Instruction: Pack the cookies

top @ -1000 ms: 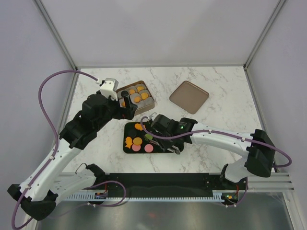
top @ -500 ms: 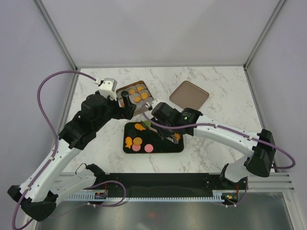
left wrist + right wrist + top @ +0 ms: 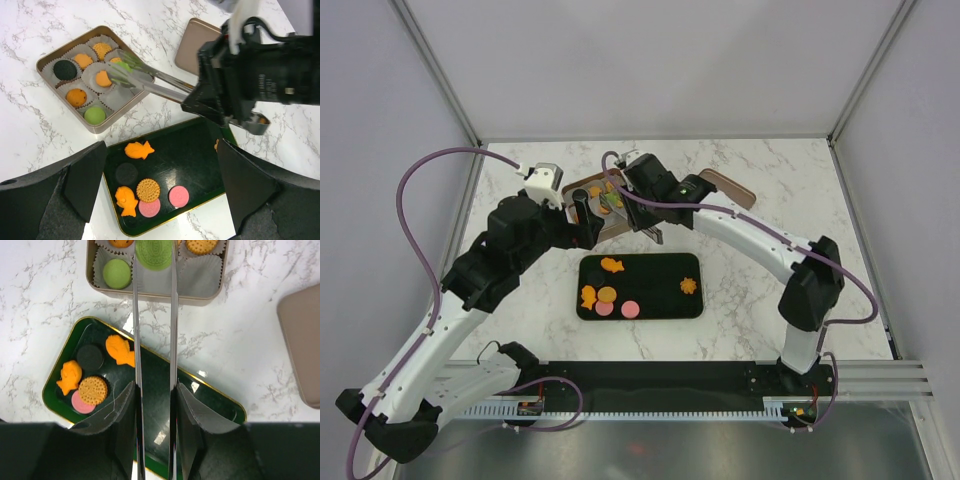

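Note:
Cookies lie on the black tray (image 3: 655, 290): two orange fish (image 3: 138, 149), a black disc (image 3: 126, 173), a tan disc (image 3: 148, 189) and pink discs (image 3: 178, 196). The open tin (image 3: 50, 54) holds more of them in paper cups. My right gripper (image 3: 155, 390) is shut on metal tongs (image 3: 135, 330). The tong tips pinch a green cookie (image 3: 154, 252) above the tin (image 3: 210, 299), beside a cup with another green cookie (image 3: 117, 273). My left gripper (image 3: 160, 185) hangs open by the tin's left edge with nothing in it.
The tin's brown lid (image 3: 302, 350) lies on the marble to the right of the tin, partly under my right arm (image 3: 740, 225). One orange cookie (image 3: 687, 285) sits alone at the tray's right end. White walls close in the table.
My right arm has swung from the tray up to the tin, carrying the green cookie in the tongs. The left arm has not moved.

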Motion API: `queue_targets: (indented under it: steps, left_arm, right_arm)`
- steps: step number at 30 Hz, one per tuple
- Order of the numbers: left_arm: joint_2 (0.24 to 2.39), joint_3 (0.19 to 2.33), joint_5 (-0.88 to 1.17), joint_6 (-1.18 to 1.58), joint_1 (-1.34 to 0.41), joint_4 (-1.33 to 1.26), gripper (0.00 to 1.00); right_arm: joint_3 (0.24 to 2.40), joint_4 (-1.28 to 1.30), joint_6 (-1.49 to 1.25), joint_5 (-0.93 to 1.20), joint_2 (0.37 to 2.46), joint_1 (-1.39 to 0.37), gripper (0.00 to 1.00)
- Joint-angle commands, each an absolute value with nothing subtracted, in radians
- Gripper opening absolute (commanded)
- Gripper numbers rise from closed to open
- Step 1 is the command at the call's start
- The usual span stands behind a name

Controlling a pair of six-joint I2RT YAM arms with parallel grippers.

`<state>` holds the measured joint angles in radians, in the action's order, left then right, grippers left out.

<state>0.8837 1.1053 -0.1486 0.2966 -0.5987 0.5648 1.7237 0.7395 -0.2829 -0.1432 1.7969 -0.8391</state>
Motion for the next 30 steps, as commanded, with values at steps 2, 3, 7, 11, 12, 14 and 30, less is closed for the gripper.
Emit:
queue_targets:
  steps: [2,3,7,11,12,14,30]
  left_arm:
    - [0.874,1.088,-0.133,0.288,-0.588,0.511,1.00]
    - [0.873,1.085,-0.133,0.288,-0.586,0.509,1.00]
    - [0.871,1.072,-0.123,0.290,-0.581,0.505,1.00]
    - [0.868,1.069,-0.110,0.293,-0.578,0.500,1.00]
    - [0.870,1.066,-0.107,0.293,-0.578,0.499,1.00]
    - [0.868,1.063,-0.104,0.293,-0.575,0.497,1.00]
    - [0.870,1.060,-0.084,0.295,-0.568,0.492,1.00]
  right_arm:
    - [1.816,0.695,-0.275,-0.101,1.890,-0.830,0.36]
    - [1.821,0.695,-0.278,-0.100,1.896,-0.830,0.36]
    - [1.813,0.692,-0.282,-0.104,1.911,-0.828,0.36]
    - [1.786,0.689,-0.285,-0.095,1.910,-0.828,0.36]
    - [1.773,0.687,-0.285,-0.092,1.910,-0.830,0.35]
    - [1.764,0.687,-0.288,-0.089,1.905,-0.830,0.36]
    - [1.743,0.687,-0.287,-0.081,1.916,-0.828,0.36]
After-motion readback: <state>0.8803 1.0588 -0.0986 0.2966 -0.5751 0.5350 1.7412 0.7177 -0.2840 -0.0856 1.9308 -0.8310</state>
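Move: The green cookie in the right hand's tongs is meant for the empty near-middle cup of the box, about 8 cm ahead of that hand, 8 cm left and 17 cm below. At similar depth, the already packed green cookie is 5 cm ahead and 14 cm left, the empty right-hand cup 10 cm ahead and 4 cm left; the orange fish lies 6 cm back, 8 cm left. From the left hand the cup is some 14 cm ahead, 2 cm right, 28 cm down. The green cookie, still pinched near the tong tips, is lowered towards the empty cup beside the packed green one: the right hand sinks about 5 cm, drifting a little left, quickly at first and then easing almost to a stop. The fingers keep their grip on the tongs, and the wrist tips down slightly, about 5 degrees. ##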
